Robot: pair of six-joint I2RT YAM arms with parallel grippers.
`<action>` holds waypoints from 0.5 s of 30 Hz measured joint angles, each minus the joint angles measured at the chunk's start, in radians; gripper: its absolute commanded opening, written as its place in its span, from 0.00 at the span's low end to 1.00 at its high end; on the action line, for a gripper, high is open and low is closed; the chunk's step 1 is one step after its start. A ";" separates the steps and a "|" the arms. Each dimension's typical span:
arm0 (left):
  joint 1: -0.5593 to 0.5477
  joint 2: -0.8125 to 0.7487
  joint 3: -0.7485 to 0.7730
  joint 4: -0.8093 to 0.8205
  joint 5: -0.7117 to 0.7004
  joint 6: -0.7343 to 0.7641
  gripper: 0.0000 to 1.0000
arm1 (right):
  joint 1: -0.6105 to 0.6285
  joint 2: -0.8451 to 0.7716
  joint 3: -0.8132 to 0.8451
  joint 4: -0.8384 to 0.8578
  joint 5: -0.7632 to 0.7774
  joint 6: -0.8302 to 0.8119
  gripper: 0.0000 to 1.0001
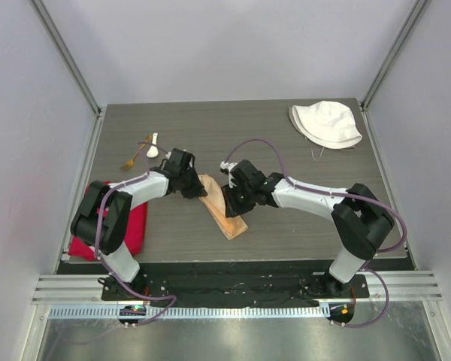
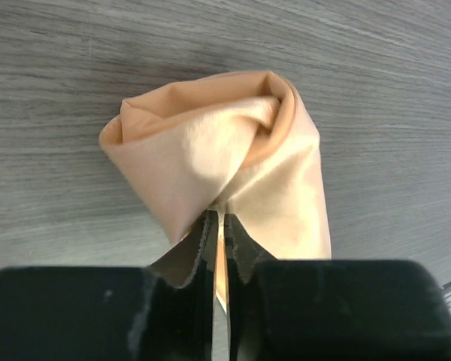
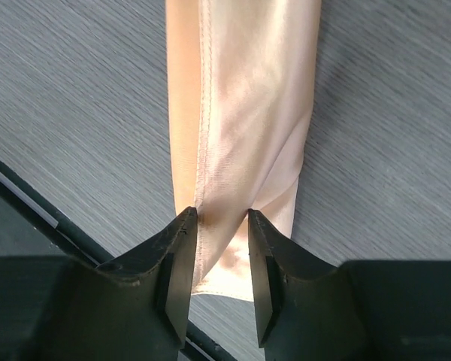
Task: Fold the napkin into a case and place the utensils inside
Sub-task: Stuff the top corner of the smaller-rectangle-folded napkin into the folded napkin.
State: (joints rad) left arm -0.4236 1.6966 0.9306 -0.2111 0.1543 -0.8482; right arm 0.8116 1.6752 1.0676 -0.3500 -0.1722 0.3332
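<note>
The peach-orange napkin (image 1: 231, 220) lies as a narrow layered strip, slanting across the middle of the table. My left gripper (image 1: 197, 189) is at its far end. In the left wrist view that end of the napkin (image 2: 210, 150) rises in a rolled cone, and the left gripper (image 2: 220, 215) is shut on a thin layer of it. My right gripper (image 1: 230, 201) is over the strip's middle. In the right wrist view it (image 3: 222, 215) stands open, its tips on either side of a raised fold of the napkin (image 3: 248, 90). The white spoon (image 1: 152, 149) and gold fork (image 1: 134, 157) lie at the far left.
A bright red cloth (image 1: 137, 226) lies under the left arm at the table's near left. A white fabric hat (image 1: 327, 124) sits at the far right. The table's black front rail (image 3: 30, 207) runs along the near edge.
</note>
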 measured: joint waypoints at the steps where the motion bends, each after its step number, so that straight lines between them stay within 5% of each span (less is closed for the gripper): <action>1: 0.000 -0.011 0.000 -0.006 0.000 0.001 0.19 | -0.003 -0.005 -0.009 0.000 -0.005 0.000 0.40; 15: 0.038 -0.228 0.004 -0.087 -0.031 0.018 0.39 | -0.024 0.011 -0.036 0.080 -0.103 0.012 0.39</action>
State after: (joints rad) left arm -0.3855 1.4685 0.9344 -0.2977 0.1238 -0.8299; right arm 0.7872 1.6859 1.0313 -0.2703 -0.2752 0.3454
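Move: Just ahead of the left fingertips, about 5 cm farther out and level sideways, is the tucked far end of the napkin, a centimetre or so lower. The napkin's near end lies some 11 cm back and 9 cm to the right of that hand; the white spoon is about 16 cm ahead and 14 cm left. From the right hand, the tucked far end is roughly 12 cm ahead, 7 cm left and 4 cm lower. Rising almost straight up about 7 cm, the left hand comes free of the napkin at the left edge of its tucked fold, its nearly shut fingers opening to about a third of their range. Near the top it drifts some 2 cm to the left and its fingertips tip about 10 degrees outward. ##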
